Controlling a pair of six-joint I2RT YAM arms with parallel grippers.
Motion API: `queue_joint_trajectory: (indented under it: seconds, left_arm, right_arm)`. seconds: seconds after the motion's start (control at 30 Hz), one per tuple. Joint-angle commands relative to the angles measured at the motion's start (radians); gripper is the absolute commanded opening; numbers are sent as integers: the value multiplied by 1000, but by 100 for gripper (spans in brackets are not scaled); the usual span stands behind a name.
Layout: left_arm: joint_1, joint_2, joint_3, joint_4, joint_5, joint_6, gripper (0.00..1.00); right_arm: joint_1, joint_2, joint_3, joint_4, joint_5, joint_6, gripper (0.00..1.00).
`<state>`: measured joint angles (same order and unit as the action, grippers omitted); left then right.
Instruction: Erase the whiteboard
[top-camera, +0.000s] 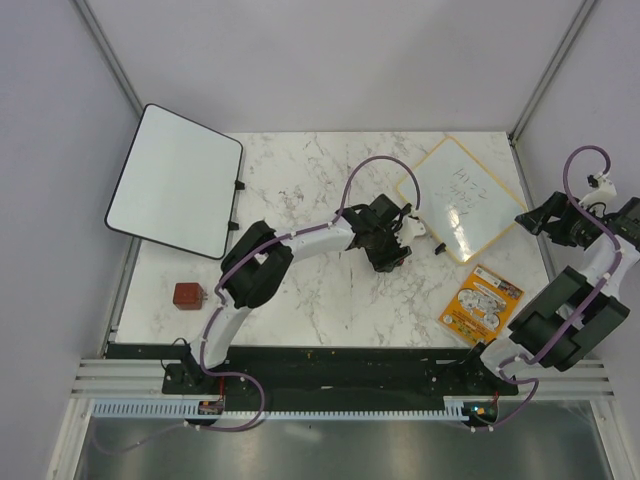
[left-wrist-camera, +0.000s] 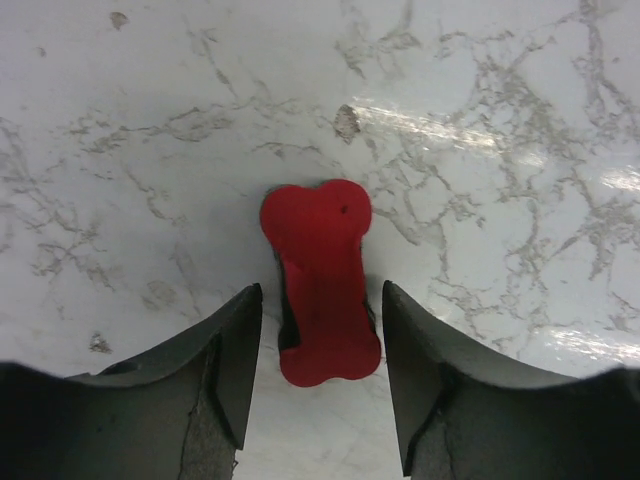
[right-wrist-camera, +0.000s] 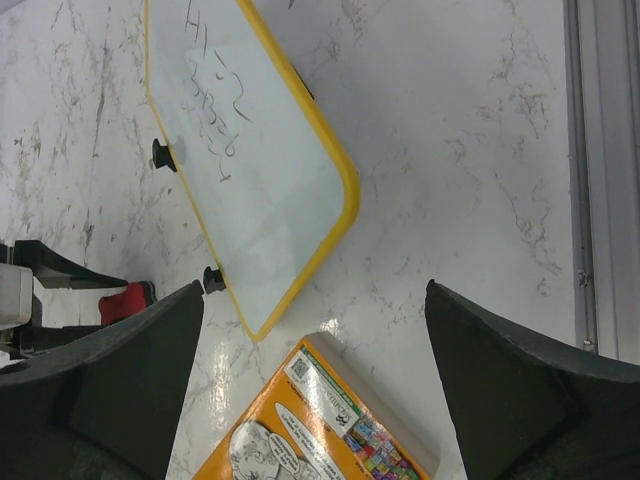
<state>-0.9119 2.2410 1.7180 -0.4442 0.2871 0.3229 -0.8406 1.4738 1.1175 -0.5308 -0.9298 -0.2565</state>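
Note:
The whiteboard (top-camera: 462, 200), yellow-framed with dark handwriting and small black clips on one edge, lies at the back right of the marble table; the right wrist view shows the whiteboard (right-wrist-camera: 250, 170) too. A red bone-shaped eraser (left-wrist-camera: 322, 285) lies flat on the table between the fingers of my left gripper (left-wrist-camera: 322, 292). Those jaws stand open, with a narrow gap on each side of the eraser. From above, my left gripper (top-camera: 388, 252) is just left of the whiteboard and hides the eraser. My right gripper (right-wrist-camera: 312, 290) hangs wide open and empty, and in the top view this right gripper (top-camera: 545, 222) is off the whiteboard's right corner.
A larger black-framed white board (top-camera: 175, 180) overhangs the table's left edge. A small red-brown block (top-camera: 188, 295) sits at the front left. An orange cardboard box (top-camera: 481, 303) lies in front of the whiteboard and shows as the box (right-wrist-camera: 300, 430) below my right gripper. A metal rail (right-wrist-camera: 600, 170) runs along the right edge.

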Motion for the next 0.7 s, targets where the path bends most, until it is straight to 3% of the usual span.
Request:
queue_joint_trajectory:
  seconds: [0.0, 0.17, 0.2, 0.23, 0.5, 0.67]
  left_arm:
    - [-2, 25, 66, -7, -75, -2, 52]
    - [-4, 38, 89, -10, -97, -12, 39]
    - [-4, 39, 89, -13, -97, -12, 6]
    - [-4, 39, 88, -13, -98, -19, 2]
    - [-1, 2, 78, 38, -83, -65, 2]
    - [13, -61, 57, 175, -98, -162, 2]
  right_arm:
    - [-11, 14, 10, -21, -52, -58, 98]
    - [-14, 29, 8, -32, -50, -70, 98]
    - [-17, 31, 5, -32, -43, -67, 98]
    - [-15, 36, 2, -31, -41, -70, 98]
    - [-17, 46, -47, -32, -93, -119, 97]
    - [-15, 66, -58, -37, -155, -153, 95]
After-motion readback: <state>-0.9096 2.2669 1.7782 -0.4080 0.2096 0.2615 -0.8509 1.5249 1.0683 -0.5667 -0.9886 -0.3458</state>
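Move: The red eraser lies right at the left hand, between its half-open fingers: its middle is about 1 cm to the right of the hand point, level with it fore and aft, and some 1 cm below. From this hand the whiteboard's middle is about 15 cm ahead and 14 cm right, its nearer black knob 3 cm ahead and 10 cm right, the orange box 10 cm back and 19 cm right. From the right hand, the eraser is about 31 cm left, 3 cm back and 16 cm below. The left hand shuts its half-open fingers from front and back on the narrow waist of the red eraser, pinching it while easing about 2.5 cm forward; towards the end it also drifts 1 cm to the right and 1 cm up, closing in on the whiteboard with the eraser in its grip. The right hand, fingers still wide open and empty, sinks about 3 cm with a slight shift to the left, over the whiteboard side of the table. ##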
